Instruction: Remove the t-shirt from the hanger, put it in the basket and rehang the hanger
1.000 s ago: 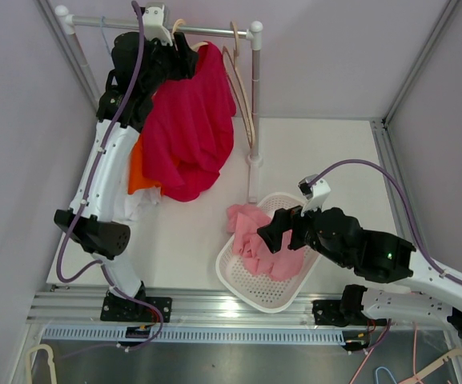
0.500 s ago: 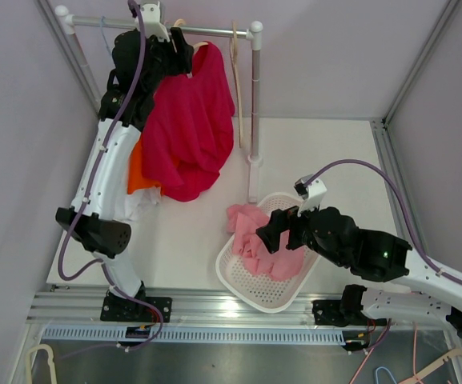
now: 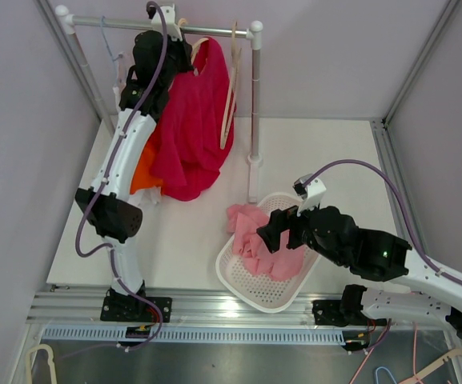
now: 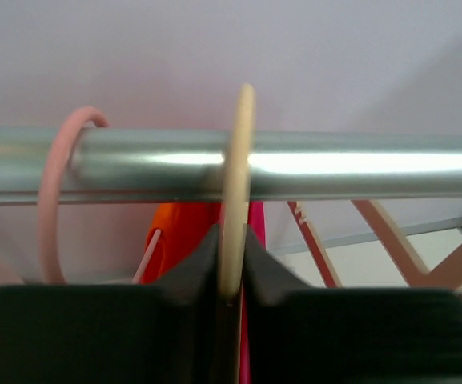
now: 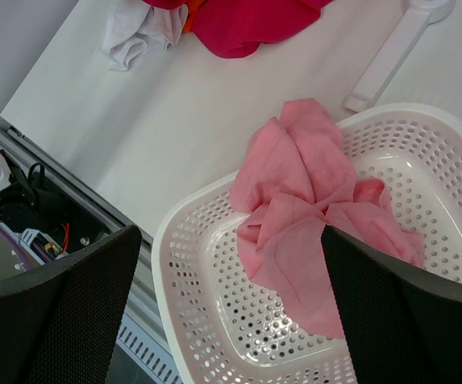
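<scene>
A crimson t-shirt (image 3: pixel 189 128) hangs from a cream hanger on the metal rail (image 3: pixel 206 30). My left gripper (image 3: pixel 178 46) is up at the rail, shut on the cream hanger hook (image 4: pixel 235 192), which loops over the rail (image 4: pixel 359 164). The crimson cloth (image 4: pixel 255 220) shows just behind the hook. My right gripper (image 3: pixel 272 228) is open and empty, hovering over the white basket (image 3: pixel 239 284). In the right wrist view its fingers (image 5: pixel 407 320) stand wide apart above the basket (image 5: pixel 190 320) and the pink cloth (image 5: pixel 311 232).
A pink hanger hook (image 4: pixel 54 192) sits on the rail left of the cream one. Bare wooden hangers (image 3: pixel 231 80) hang at the rail's right end beside the upright post (image 3: pixel 255 112). Orange (image 3: pixel 141 176) and white cloth (image 5: pixel 138 32) lie below the shirt.
The left arm has swung right along the rail with the hanger, and the crimson shirt has shifted right with it. The wooden hangers have swung. The right arm has hardly moved.
</scene>
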`<state>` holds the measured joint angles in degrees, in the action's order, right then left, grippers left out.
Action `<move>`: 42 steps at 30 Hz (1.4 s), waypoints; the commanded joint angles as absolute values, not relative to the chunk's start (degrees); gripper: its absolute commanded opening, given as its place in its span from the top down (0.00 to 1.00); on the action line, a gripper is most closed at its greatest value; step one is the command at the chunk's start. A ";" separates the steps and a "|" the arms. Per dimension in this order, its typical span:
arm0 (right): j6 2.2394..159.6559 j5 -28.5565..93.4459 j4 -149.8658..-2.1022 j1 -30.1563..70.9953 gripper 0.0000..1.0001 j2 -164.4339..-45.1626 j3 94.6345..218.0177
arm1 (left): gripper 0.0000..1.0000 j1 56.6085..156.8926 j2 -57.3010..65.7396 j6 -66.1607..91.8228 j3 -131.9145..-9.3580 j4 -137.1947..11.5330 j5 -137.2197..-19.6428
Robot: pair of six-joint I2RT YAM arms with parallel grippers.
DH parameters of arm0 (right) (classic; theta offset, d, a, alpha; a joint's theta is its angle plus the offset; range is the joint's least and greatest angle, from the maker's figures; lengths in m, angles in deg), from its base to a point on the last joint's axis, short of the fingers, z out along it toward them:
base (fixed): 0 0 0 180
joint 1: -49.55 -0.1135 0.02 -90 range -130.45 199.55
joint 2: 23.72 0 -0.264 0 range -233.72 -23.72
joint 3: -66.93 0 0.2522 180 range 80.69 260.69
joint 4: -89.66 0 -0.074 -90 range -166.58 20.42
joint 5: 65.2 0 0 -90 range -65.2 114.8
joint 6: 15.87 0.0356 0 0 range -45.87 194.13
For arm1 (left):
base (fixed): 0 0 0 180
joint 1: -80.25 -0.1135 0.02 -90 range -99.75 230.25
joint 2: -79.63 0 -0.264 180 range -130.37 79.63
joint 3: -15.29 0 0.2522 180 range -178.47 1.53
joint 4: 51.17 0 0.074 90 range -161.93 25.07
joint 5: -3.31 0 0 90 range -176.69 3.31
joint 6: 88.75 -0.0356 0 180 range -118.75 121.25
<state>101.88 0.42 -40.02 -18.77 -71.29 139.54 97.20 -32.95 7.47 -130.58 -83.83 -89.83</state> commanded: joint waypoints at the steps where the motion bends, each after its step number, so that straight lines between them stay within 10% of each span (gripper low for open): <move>1: 100.76 0.02 -41.07 -18.39 0.01 -70.56 141.43 | 0.96 96.25 -32.88 8.80 -134.43 -80.23 -91.71; 17: 98.93 1.25 -45.72 -18.22 0.00 -72.76 140.11 | 0.99 95.81 -19.89 11.44 -134.27 -79.44 -87.22; 28: 80.73 26.91 -70.13 -20.93 0.01 -88.83 148.01 | 0.99 100.81 4.88 20.94 -94.50 -78.48 -105.05; 42: 76.86 20.24 -94.59 -26.57 0.01 -111.86 152.76 | 0.99 103.89 14.23 28.14 -86.62 -89.28 -111.04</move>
<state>78.62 22.50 -86.16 -25.13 -110.11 150.19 103.87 13.50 25.26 -87.22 -90.65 -110.13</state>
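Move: The left fingers straddle the shank of the red t-shirt's hanger. Its hook loops over the rail about 4 cm ahead and 3 cm up, and the t-shirt's middle hangs some 22 cm below, 2 cm back and 1 cm right. On the rail, 4 cm ahead of that hand and 3 cm up, the pink hanger is 6 cm left. From the right hand the t-shirt is about 34 cm ahead, 19 cm left and 5 cm lower; the basket is 26 cm below, 2 cm ahead and 2 cm right. The left hand finishes pinching the hanger's shank, lifts it about 6 cm while starting to draw back so the hook clears the rail, then pulls it some 20 cm back towards the base and about 7 cm left, sinking again to its starting height with a slight roll and counter-clockwise turn. After waiting above the basket, the right hand sweeps about 25 cm left to the t-shirt's hanging lower end, fingers wide open, swinging some 35 degrees counter-clockwise and tipping its fingers up towards level. ##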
